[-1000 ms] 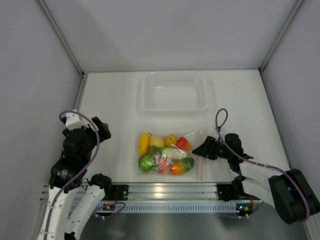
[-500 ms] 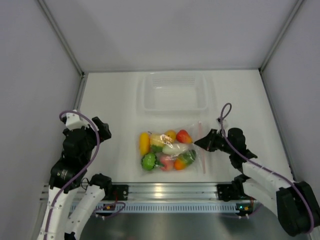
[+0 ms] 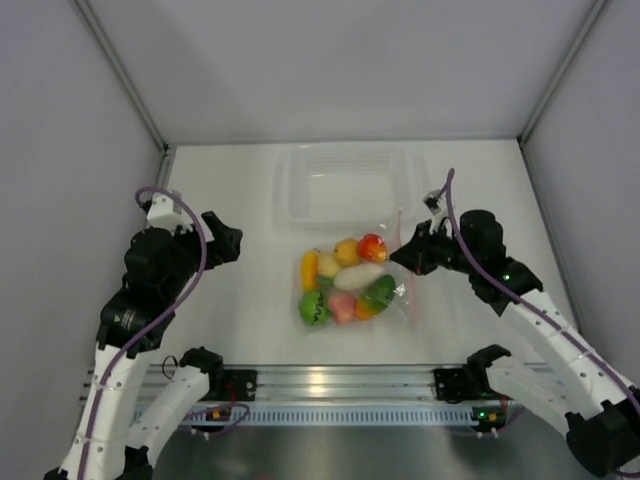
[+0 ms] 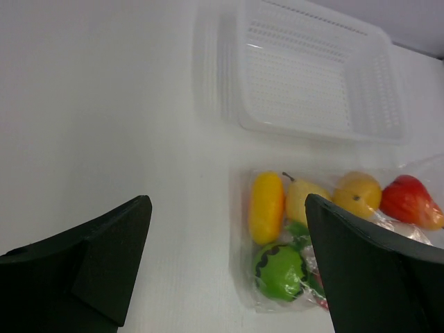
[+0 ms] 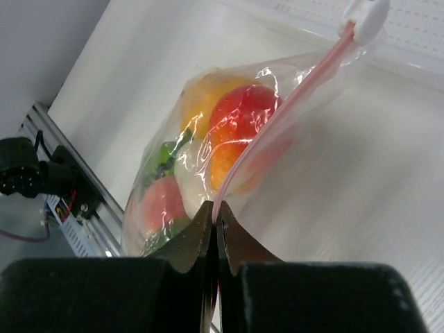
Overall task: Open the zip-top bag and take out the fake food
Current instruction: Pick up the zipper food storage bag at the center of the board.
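The zip-top bag (image 3: pixel 392 300) lies in mid-table, clear and crinkled, its right edge pulled up off the surface. Inside is the fake food (image 3: pixel 345 280): yellow, orange, red, white, green and pink pieces. My right gripper (image 3: pixel 402 257) is shut on the pink-red zip strip (image 5: pixel 277 118), which runs up from between my fingers (image 5: pixel 187 239) to a white slider (image 5: pixel 368 17). The red and orange pieces (image 5: pixel 243 111) press against the plastic just beyond the right gripper (image 5: pixel 215 208). My left gripper (image 4: pixel 227 201) hangs open to the left of the bag (image 4: pixel 243 270), holding nothing.
A rigid clear plastic tub (image 3: pixel 345 183) stands just behind the bag, its ribbed floor (image 4: pixel 312 76) visible in the left wrist view. The aluminium rail (image 3: pixel 340 385) runs along the near edge. Grey walls close in the table on three sides.
My right gripper shut on the zip strip, then pulled the bag's right edge up and back toward the tub; the food bunched together. The left arm moved forward and right.
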You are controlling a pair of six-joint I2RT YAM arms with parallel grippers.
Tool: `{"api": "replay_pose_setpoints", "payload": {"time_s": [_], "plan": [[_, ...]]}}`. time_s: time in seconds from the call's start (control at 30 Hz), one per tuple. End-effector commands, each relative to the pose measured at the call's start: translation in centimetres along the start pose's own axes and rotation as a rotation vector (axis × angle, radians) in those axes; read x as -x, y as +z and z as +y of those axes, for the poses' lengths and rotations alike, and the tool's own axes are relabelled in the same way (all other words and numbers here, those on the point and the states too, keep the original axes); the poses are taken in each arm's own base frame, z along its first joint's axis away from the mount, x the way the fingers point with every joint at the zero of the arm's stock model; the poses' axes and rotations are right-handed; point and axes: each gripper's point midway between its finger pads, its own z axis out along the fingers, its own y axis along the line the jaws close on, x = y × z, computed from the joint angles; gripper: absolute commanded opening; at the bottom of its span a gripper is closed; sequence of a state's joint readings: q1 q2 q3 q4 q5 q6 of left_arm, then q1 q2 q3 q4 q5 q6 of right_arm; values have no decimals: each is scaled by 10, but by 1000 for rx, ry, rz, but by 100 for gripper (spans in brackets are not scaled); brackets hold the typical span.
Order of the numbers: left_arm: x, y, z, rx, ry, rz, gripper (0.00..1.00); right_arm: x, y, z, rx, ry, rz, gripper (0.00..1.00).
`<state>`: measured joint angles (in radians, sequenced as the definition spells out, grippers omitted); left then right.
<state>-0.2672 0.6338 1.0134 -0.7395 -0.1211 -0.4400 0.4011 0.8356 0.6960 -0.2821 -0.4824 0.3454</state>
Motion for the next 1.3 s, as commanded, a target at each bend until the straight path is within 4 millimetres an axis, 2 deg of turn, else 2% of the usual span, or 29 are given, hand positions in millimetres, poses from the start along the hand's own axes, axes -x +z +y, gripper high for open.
{"api": "replay_pose_setpoints", "payload": {"time_s": [0.0,0.03,0.07,0.1,0.13,0.17,0.2,0.23,0.27,0.43,0.57,0.6,0.67,0.7,0.73,0.8,0.83,0.97,1.0,1.07,1.13,1.17,1.2,1.27], "plan": [[47,-14,-60,-266,29,-83,99,24,-6,26,-14,-162,61,0],[48,-13,-71,-316,40,-68,99,21,-9,21,-74,-176,101,0],[52,-16,-77,-345,47,-71,99,24,-9,32,-62,-222,111,0],[60,-19,-83,-369,54,-85,99,39,-10,43,-57,-252,98,0],[62,-19,-87,-383,56,-82,99,44,-11,47,-64,-273,103,0],[67,-21,-93,-416,58,-96,99,41,-13,52,-60,-302,139,0],[69,-23,-97,-435,56,-100,99,55,-14,60,-61,-322,127,0],[70,-24,-101,-454,56,-106,98,60,-15,63,-72,-340,124,0],[74,-26,-107,-491,61,-121,99,69,-21,73,-55,-372,120,0],[73,-28,-123,-588,74,-120,99,88,-30,88,-66,-436,142,0],[60,-30,-139,-719,83,-94,99,84,-41,101,-35,-518,201,0],[61,-43,-154,-836,107,-108,99,76,-47,102,-25,-536,234,0],[56,-52,-165,-947,128,-120,99,69,-52,107,-10,-598,258,0],[44,-51,-167,-999,111,-98,99,68,-57,110,-2,-616,256,0],[54,-66,-176,-1084,149,-185,99,65,-61,109,-12,-632,265,0],[46,-66,-173,-1103,136,-225,99,64,-69,116,1,-658,265,0],[55,-73,-176,-1139,158,-322,99,59,-73,116,7,-671,287,0],[40,-87,-182,-1252,213,-391,99,58,-84,126,35,-691,295,0],[36,-85,-185,-1270,229,-372,99,56,-87,128,46,-696,298,0],[27,-96,-196,-1353,286,-348,99,52,-93,135,78,-707,301,0],[18,-94,-204,-1401,317,-314,99,47,-97,142,118,-720,305,0],[12,-104,-211,-1466,363,-306,99,48,-99,146,136,-725,295,0],[7,-98,-215,-1481,369,-279,98,48,-102,150,157,-731,282,0],[3,-106,-225,-1552,400,-255,98,48,-107,157,197,-745,265,0]]}}
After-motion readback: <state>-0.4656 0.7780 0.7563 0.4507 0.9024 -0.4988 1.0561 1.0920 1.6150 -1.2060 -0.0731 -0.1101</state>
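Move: The right hand already grips the bag's zip strip; the strip's free end with the white slider lies about 8 cm ahead of it and 1 cm to its right, some 2 cm lower. From that hand the fake food sits about 9 cm left, 1 cm back and 14 cm down, and the clear bin 27 cm ahead, 7 cm left, 16 cm down. For the left hand, open and empty, the slider is roughly 34 cm right, 8 cm ahead, 10 cm below. Up first and then back towards the robot, the right hand keeps its shut grip on the zip strip, some 12 cm higher and 11 cm nearer, turning counter-clockwise and rolling its left side down. Meanwhile the left hand sweeps about 19 cm right and 10 cm up towards the slider end, drawing back late; it swings clockwise some 70 degrees to face the bag, fingers wide open and touching nothing. ##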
